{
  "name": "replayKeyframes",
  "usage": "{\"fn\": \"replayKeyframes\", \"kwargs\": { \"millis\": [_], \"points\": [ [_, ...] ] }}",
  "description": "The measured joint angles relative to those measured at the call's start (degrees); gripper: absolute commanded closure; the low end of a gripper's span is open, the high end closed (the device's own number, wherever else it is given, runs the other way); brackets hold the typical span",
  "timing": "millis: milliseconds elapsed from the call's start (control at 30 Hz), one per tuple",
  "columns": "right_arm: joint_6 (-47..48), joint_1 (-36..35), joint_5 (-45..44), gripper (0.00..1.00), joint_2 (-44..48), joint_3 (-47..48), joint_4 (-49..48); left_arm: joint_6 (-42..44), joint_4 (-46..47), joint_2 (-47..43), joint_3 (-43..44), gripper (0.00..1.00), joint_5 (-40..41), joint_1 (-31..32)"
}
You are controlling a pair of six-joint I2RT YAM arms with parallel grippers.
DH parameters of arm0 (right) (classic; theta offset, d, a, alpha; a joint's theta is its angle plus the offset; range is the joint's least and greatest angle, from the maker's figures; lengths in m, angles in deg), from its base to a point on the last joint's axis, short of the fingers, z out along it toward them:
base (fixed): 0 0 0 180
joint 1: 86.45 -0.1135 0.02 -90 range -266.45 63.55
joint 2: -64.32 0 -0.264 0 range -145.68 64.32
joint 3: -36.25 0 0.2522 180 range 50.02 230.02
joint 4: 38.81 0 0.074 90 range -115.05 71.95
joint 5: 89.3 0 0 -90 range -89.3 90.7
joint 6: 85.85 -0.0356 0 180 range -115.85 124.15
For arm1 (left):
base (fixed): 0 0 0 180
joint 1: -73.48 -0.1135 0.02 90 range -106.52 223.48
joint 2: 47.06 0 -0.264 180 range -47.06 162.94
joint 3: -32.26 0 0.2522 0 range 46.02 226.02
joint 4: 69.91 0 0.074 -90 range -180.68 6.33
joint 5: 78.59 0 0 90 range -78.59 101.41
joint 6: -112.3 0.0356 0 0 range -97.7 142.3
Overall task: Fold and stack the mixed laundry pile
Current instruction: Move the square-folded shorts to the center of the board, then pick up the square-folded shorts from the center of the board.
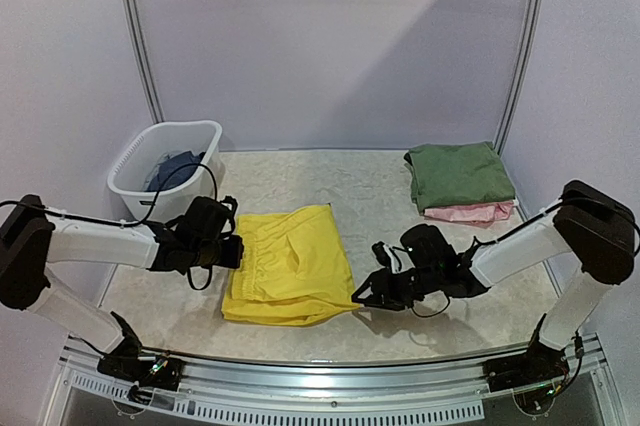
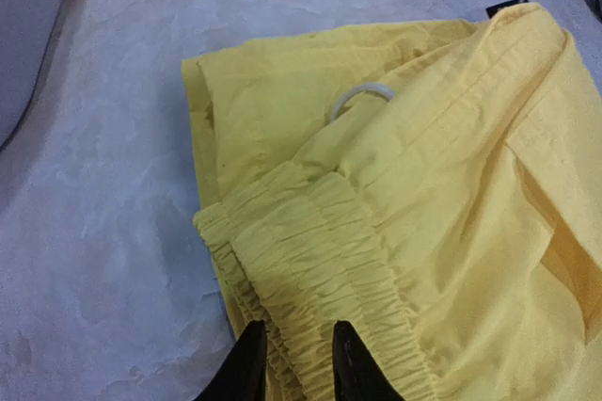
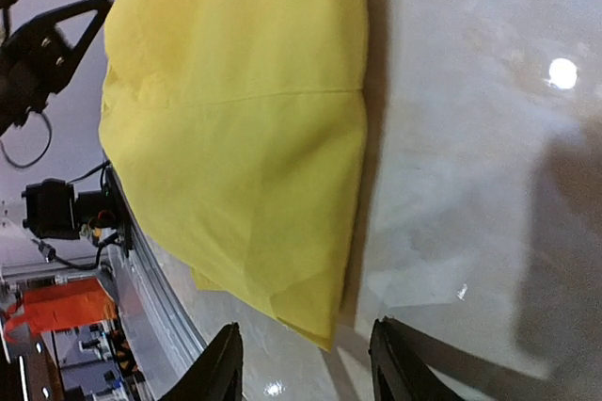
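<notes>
The bright yellow shorts [image 1: 290,266] lie folded flat at the table's middle. My left gripper [image 1: 237,251] is at their left edge. In the left wrist view it [image 2: 296,363] is partly open over the ruffled elastic waistband [image 2: 310,269], which runs between the two black fingers. A white drawstring loop [image 2: 362,95] pokes out farther up. My right gripper [image 1: 362,298] is at the shorts' near right corner. In the right wrist view it [image 3: 306,363] stands open, and the pointed fabric corner [image 3: 324,326] lies loose just ahead of the gap. An olive-green garment [image 1: 460,174] sits folded on a pink one [image 1: 472,212] at the back right.
A white slotted basket [image 1: 130,168] stands at the back left with a dark blue garment [image 1: 175,168] inside. The metal rail of the table's near edge [image 1: 330,378] runs close below the shorts. Flat white walls close the back.
</notes>
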Motion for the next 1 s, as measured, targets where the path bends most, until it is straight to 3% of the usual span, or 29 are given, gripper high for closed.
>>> {"fn": "replayKeyframes", "kwargs": {
  "millis": [133,300,633,700,833,1000],
  "points": [
    [2.47,0.02,-6.23,0.21,6.34,0.98,12.09,1.6,-4.09,-4.07,2.32,0.73,3.41,2.8],
    [4.76,0.0,-12.83,0.02,12.9,1.49,22.99,5.09,-8.96,-6.78,6.45,0.69,8.44,8.22],
    [4.72,0.0,-27.45,0.01,28.37,0.59,36.06,16.61,-13.92,-5.14,16.09,0.36,20.09,28.06],
    [4.02,0.0,-30.97,0.01,31.45,-0.11,37.9,19.52,-13.97,-2.73,18.21,0.25,21.16,31.54],
    [2.25,0.33,-36.04,0.01,37.57,-2.84,40.13,24.7,-14.34,5.11,24.13,0.23,20.92,36.94],
    [1.75,3.5,-36.02,0.01,40.33,-5.27,40.37,29.94,-15.02,16.48,31.93,0.29,19.17,41.35]
  ]
}}
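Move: Past the far side of the square-folded shorts from the left hand, their near right corner lies about 27 cm right, 14 cm back and 5 cm below; their middle is roughly 13 cm right and 4 cm back. From the right hand, that corner lies right at its fingertips, and the shorts' middle some 16 cm left and 7 cm ahead. The basket stands about 17 cm left of the left hand and 20 cm ahead; the green shirt lies 24 cm right of the right hand and 35 cm ahead. Rising clear of the waistband, the left hand arcs over the shorts, some 23 cm right and 13 cm back, climbing about 12 cm before starting to sink towards their near right part; it swings clockwise nearly 50 degrees, fingers opening wide. The right hand, already half open, opens fully and withdraws right from the corner, rising and turning clockwise. ##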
